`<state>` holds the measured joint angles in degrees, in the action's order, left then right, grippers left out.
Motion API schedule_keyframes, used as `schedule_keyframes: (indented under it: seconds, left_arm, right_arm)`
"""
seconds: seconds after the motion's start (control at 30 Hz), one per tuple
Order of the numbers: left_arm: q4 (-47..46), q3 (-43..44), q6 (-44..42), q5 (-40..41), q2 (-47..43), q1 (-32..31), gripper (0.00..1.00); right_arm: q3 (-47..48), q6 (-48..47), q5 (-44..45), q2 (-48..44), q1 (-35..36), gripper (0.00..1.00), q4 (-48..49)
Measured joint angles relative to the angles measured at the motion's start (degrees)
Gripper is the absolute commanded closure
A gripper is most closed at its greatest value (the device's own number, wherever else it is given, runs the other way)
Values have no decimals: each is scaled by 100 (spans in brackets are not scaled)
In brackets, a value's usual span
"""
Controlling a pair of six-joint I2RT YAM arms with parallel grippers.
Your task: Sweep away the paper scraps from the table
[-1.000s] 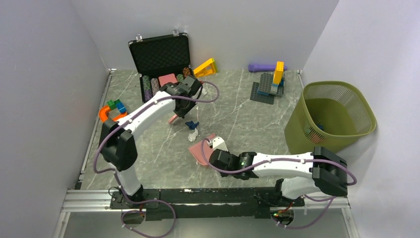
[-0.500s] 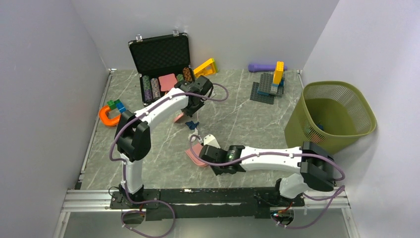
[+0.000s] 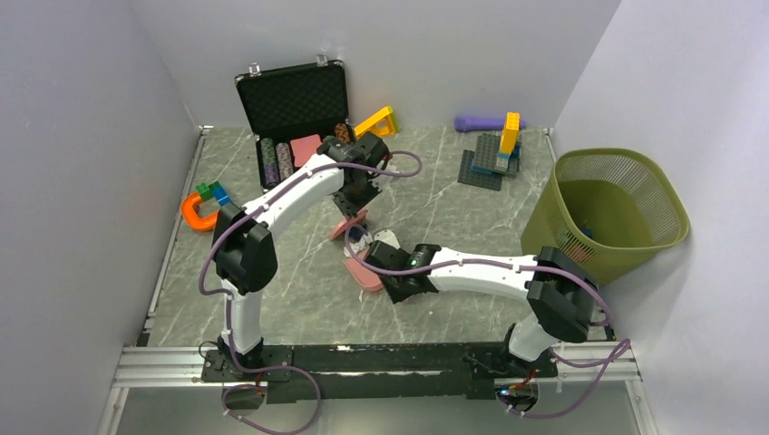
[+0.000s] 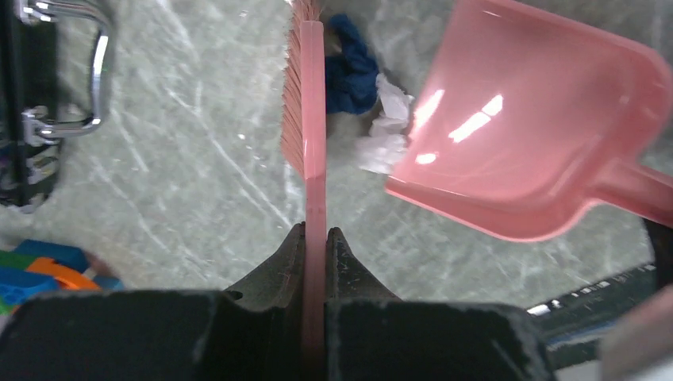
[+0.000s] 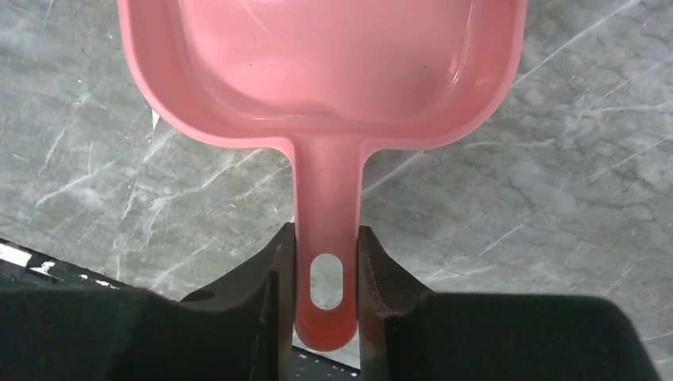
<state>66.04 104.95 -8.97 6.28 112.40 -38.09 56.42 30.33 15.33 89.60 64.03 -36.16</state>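
Observation:
A navy paper scrap point(image 4: 349, 71) and a white one point(image 4: 386, 135) lie on the marbled table point(image 3: 435, 217), squeezed between a pink brush point(image 4: 313, 119) and the lip of a pink dustpan point(image 4: 540, 135). My left gripper point(image 4: 316, 238) is shut on the brush's thin handle, bristles down and facing left in the wrist view. My right gripper point(image 5: 325, 238) is shut on the dustpan's handle just above its hanging hole; the pan point(image 5: 317, 63) looks empty inside. From above, the brush point(image 3: 347, 227), the scraps point(image 3: 356, 240) and the pan point(image 3: 361, 272) meet at mid-table.
An open black case point(image 3: 295, 100) with poker chips stands at the back left. An orange curved toy with bricks point(image 3: 195, 210) lies at the left edge. A grey brick plate point(image 3: 490, 163) is at the back right, and a green mesh basket point(image 3: 608, 213) at the right.
The left arm has swept the brush to the right and nearer, pushing the scraps along. The right arm has nudged the dustpan slightly farther in until it meets them.

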Motion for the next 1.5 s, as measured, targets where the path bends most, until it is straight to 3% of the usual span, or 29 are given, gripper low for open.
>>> schedule_keyframes:
  seconds: [0.43,0.77,1.0,1.2,1.4,1.5]
  left_arm:
    - [717,57,439,-708,-245,-413,100]
    - [1019,-68,737,-1003,-881,-566,100]
    - [754,-118,1123,-693,-1681,-50,100]
    - [-258,-1447,1488,-313,-3713,964,100]
    - [-723,-2997,1781,553,-5071,951,100]
    - [-938,-3742,1915,940,-5423,957,100]
  right_arm:
    - [-118,-376,17,197,-46,100,328]
    - [-719,-472,96,-249,74,100,796]
    - [-1311,-372,238,-964,535,100,955]
    - [-1353,-92,332,-1862,570,100,691]
    - [-136,269,450,-2087,402,100,-304]
    - [621,361,293,-2109,-109,100,-570]
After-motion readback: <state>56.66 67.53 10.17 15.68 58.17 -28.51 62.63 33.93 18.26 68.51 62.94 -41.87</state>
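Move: Gripping the brush upright, the left hand has the blue scrap some 11 cm below it, about 5 cm to its right and 2 cm back. The white scrap is just nearer, 5 cm back and 5 right; the dustpan's middle is 11 back and 7 right, and the case handle 10 ahead and 5 left. From the right hand, the blue scrap is 14 cm ahead and 9 left, the white one 11 and 9, the dustpan's middle 6 and 8. Back towards its base by about 9 cm, drifting slightly right, the left hand sweeps the brush towards the dustpan, rising as it goes, then swings high and some 17 cm left, away from the pan. The right hand keeps its hold on the dustpan's handle, sinks slightly, eases back about 3 cm, then lifts briskly some 15 cm, tilting the pan's mouth up about 20 degrees. ##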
